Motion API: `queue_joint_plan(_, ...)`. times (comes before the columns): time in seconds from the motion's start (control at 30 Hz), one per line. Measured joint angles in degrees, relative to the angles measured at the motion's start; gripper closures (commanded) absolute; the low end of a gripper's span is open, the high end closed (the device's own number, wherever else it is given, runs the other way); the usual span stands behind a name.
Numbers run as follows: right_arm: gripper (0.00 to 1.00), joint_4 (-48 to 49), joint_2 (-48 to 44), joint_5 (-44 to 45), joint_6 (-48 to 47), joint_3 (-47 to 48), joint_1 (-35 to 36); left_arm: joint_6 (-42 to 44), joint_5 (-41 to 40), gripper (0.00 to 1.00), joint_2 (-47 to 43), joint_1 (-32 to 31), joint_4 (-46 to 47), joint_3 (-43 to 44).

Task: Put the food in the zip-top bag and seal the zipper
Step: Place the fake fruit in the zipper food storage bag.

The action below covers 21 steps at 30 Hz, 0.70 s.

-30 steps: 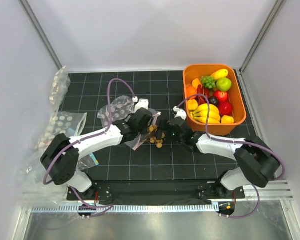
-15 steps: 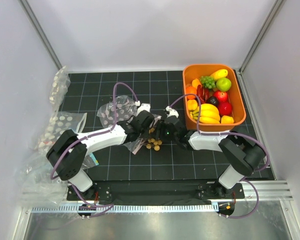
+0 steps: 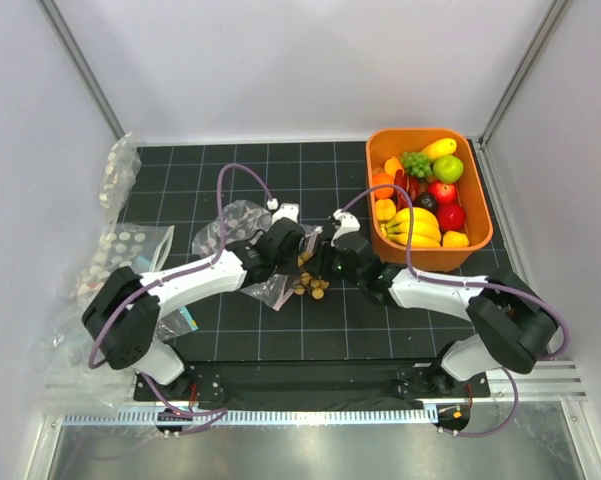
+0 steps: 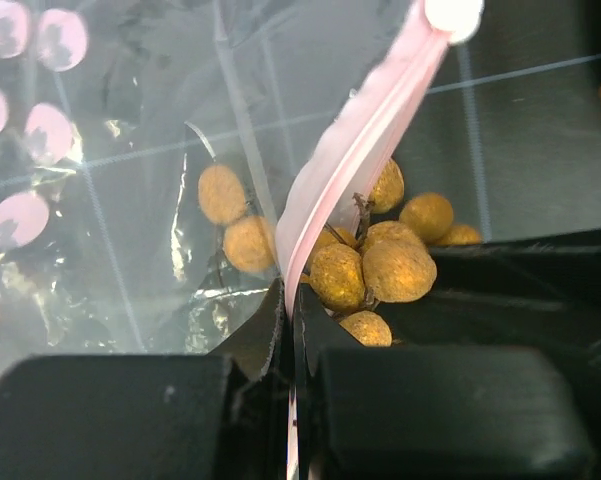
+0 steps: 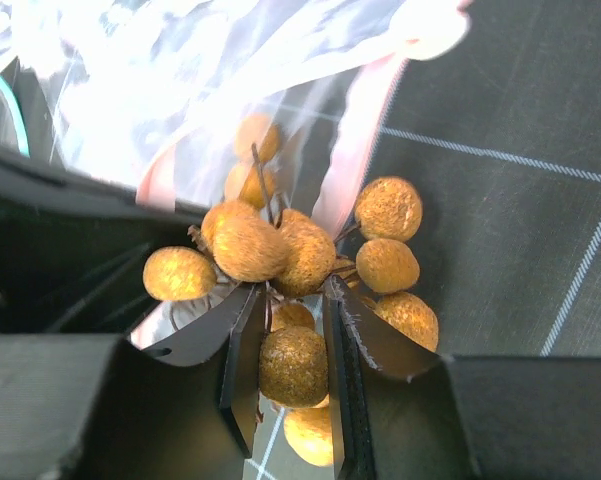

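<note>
The clear zip-top bag [image 3: 235,228] with pale pink dots lies left of centre. My left gripper [image 3: 292,255] is shut on its pink zipper rim [image 4: 355,150], holding the mouth up. My right gripper [image 3: 320,262] is shut on one ball of the brown nut-like cluster [image 5: 292,362] and holds the cluster [image 3: 310,285] at the bag's mouth. In the left wrist view, part of the cluster [image 4: 380,265] sits right of the rim and two nuts [image 4: 235,215] show through the clear plastic. More toy fruit [image 3: 420,205] fills the orange tub.
The orange tub [image 3: 475,235] stands at the right back, just right of my right arm. Other clear bags with bold white dots [image 3: 120,255] lie along the left edge of the black mat. Grey walls close in both sides.
Both grippers shifted slightly back and forth at the bag's mouth. The nut cluster stays in the right gripper and the rim stays in the left one.
</note>
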Motion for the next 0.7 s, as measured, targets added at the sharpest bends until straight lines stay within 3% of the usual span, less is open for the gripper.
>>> queue_joint_plan(0.47, 0.98, -4.83, -2.84, 6.19, -4.13, 0.68, 4.55, 1.99, 4.68, 1.0, -8.07, -4.46, -0.2, -0.26)
queue_joint_plan(0.7, 0.98, -6.69, -7.26, 7.34, -4.11, 0.28, 4.55, 2.43, 1.95, 1.0, -8.28, -5.86, 0.46, -0.26)
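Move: The left hand, already pinching the bag's rim, has the brown fruit bunch about 2 cm back, 3 cm right and 4 cm below. The bag's slider lies roughly 8 cm ahead and 4 cm right of that hand. The right hand already grips one fruit of the bunch; the bag mouth is about 2 cm ahead and 4 cm left of it, level in height. Left hand draws the pinched bag rim about 5 cm up, also back-right; right hand keeps gripping the bunch. ##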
